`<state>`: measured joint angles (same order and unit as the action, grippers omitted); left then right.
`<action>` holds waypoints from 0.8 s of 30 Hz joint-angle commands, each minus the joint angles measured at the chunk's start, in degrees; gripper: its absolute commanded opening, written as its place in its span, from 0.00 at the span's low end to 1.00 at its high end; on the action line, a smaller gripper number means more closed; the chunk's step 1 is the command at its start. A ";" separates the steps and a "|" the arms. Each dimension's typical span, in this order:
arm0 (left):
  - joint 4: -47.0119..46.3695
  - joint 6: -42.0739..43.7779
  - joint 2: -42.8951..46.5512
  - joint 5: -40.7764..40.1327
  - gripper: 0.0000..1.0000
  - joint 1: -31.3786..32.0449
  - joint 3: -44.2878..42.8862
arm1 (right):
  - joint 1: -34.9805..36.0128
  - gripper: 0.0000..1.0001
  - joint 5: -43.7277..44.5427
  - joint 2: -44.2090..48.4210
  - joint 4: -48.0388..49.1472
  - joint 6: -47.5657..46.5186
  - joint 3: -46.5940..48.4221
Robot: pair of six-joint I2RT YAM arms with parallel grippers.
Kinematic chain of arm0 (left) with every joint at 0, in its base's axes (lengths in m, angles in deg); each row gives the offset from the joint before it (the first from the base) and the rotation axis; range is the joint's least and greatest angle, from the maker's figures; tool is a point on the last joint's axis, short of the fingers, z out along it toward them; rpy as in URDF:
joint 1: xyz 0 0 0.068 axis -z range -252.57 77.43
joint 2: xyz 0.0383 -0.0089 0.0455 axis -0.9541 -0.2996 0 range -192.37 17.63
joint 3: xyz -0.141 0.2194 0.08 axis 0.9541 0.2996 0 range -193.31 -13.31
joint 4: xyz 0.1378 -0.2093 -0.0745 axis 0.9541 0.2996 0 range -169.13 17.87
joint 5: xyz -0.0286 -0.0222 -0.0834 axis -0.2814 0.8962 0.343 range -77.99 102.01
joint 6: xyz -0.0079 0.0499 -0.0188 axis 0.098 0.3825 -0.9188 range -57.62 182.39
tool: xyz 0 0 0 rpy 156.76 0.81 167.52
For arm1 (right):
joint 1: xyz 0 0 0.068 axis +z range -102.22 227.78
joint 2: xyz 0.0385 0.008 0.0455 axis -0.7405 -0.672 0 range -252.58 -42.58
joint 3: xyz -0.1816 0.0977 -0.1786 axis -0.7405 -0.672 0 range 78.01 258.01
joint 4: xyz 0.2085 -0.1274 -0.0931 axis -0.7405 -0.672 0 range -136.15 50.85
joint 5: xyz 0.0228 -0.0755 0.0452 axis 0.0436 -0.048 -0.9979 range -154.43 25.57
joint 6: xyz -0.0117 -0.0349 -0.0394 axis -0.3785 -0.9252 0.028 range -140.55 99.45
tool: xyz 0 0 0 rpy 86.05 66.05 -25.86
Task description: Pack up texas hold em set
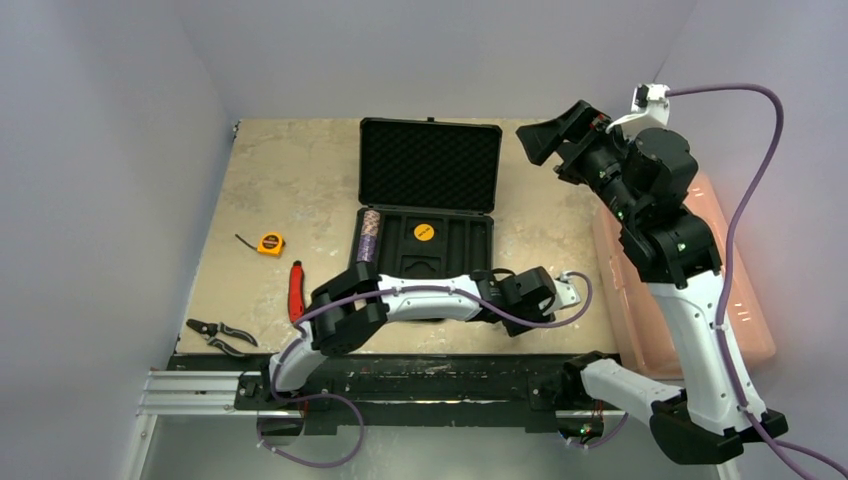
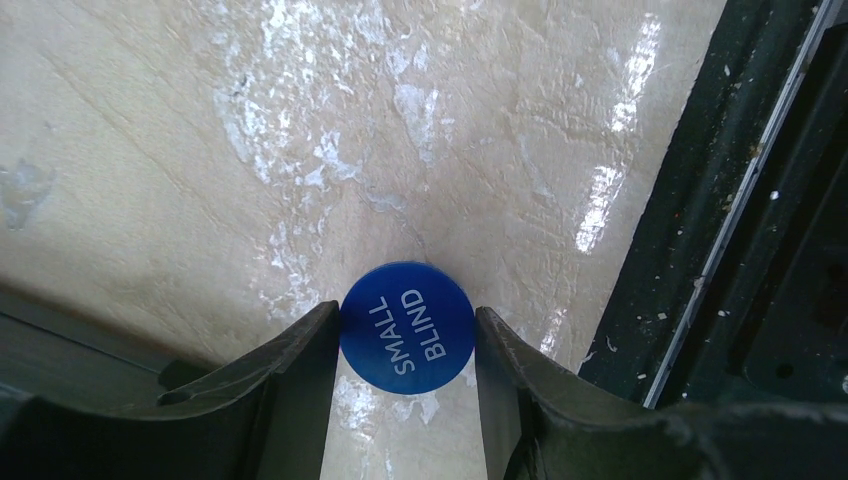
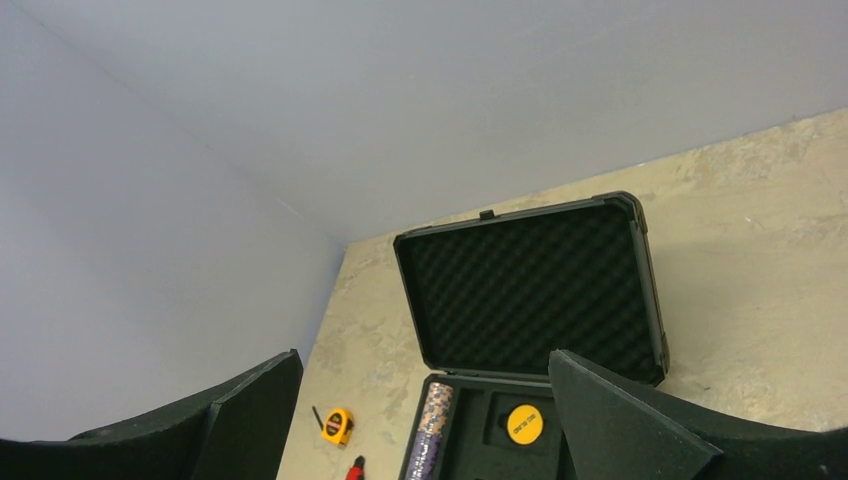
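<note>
The black briefcase [image 1: 430, 165] lies open at the back middle of the table, its foam-lined lid up. Its moulded tray [image 1: 470, 250] holds a chip stack [image 1: 368, 235] along the left side and a yellow disc [image 1: 424, 232]. My left gripper [image 2: 407, 309] reaches low to the right in front of the case, shut on a blue disc [image 2: 407, 335] marked SMALL BLIND, one finger against each edge, just over the tabletop. My right gripper [image 3: 422, 355] hangs high at the back right, open and empty, looking down on the case [image 3: 530, 290] and the yellow disc [image 3: 524, 423].
A yellow tape measure [image 1: 270, 243], a red-handled knife [image 1: 296, 290] and pliers [image 1: 220, 335] lie on the table's left side. A translucent pink bin [image 1: 680, 290] stands at the right edge. A black rail [image 2: 730, 230] runs close beside the blue disc.
</note>
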<state>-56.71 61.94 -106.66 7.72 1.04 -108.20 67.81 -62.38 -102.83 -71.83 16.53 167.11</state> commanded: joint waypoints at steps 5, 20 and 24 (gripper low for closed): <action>0.65 -1.38 7.22 0.95 0.41 -0.65 -0.10 | 0.16 0.99 2.35 1.66 0.30 -1.29 0.49; 2.47 -6.49 16.85 -2.03 0.41 -5.67 5.11 | 0.17 0.99 3.92 2.48 0.21 -2.95 2.86; 2.61 -8.38 20.33 -3.76 0.39 -8.60 8.31 | 0.17 0.99 4.75 2.59 0.68 -3.02 2.71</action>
<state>-54.04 56.84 -91.69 6.49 -4.80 -102.36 67.81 -59.30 -101.11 -72.16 14.83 167.81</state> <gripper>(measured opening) 0.473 0.987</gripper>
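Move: The small blind button is already pinched in my left hand, low over the table. Its place, the empty lower well in the case, lies about 13 cm ahead and 22 cm to my left, roughly level with me. The yellow button sits some 7 cm beyond that well; the case handle is about 23 cm left and 5 cm ahead of me. From my right hand, the well is some 21 cm left, about level in reach and 42 cm below. I lift the small blind button almost straight up with my left hand, then, still rising, swing left and forward towards the case's near right corner. The climb is about 8.5 cm, with some 4 cm each of left and forward coming late. My wrist turns about 10 degrees counter-clockwise, and my fingers keep their pinch. ##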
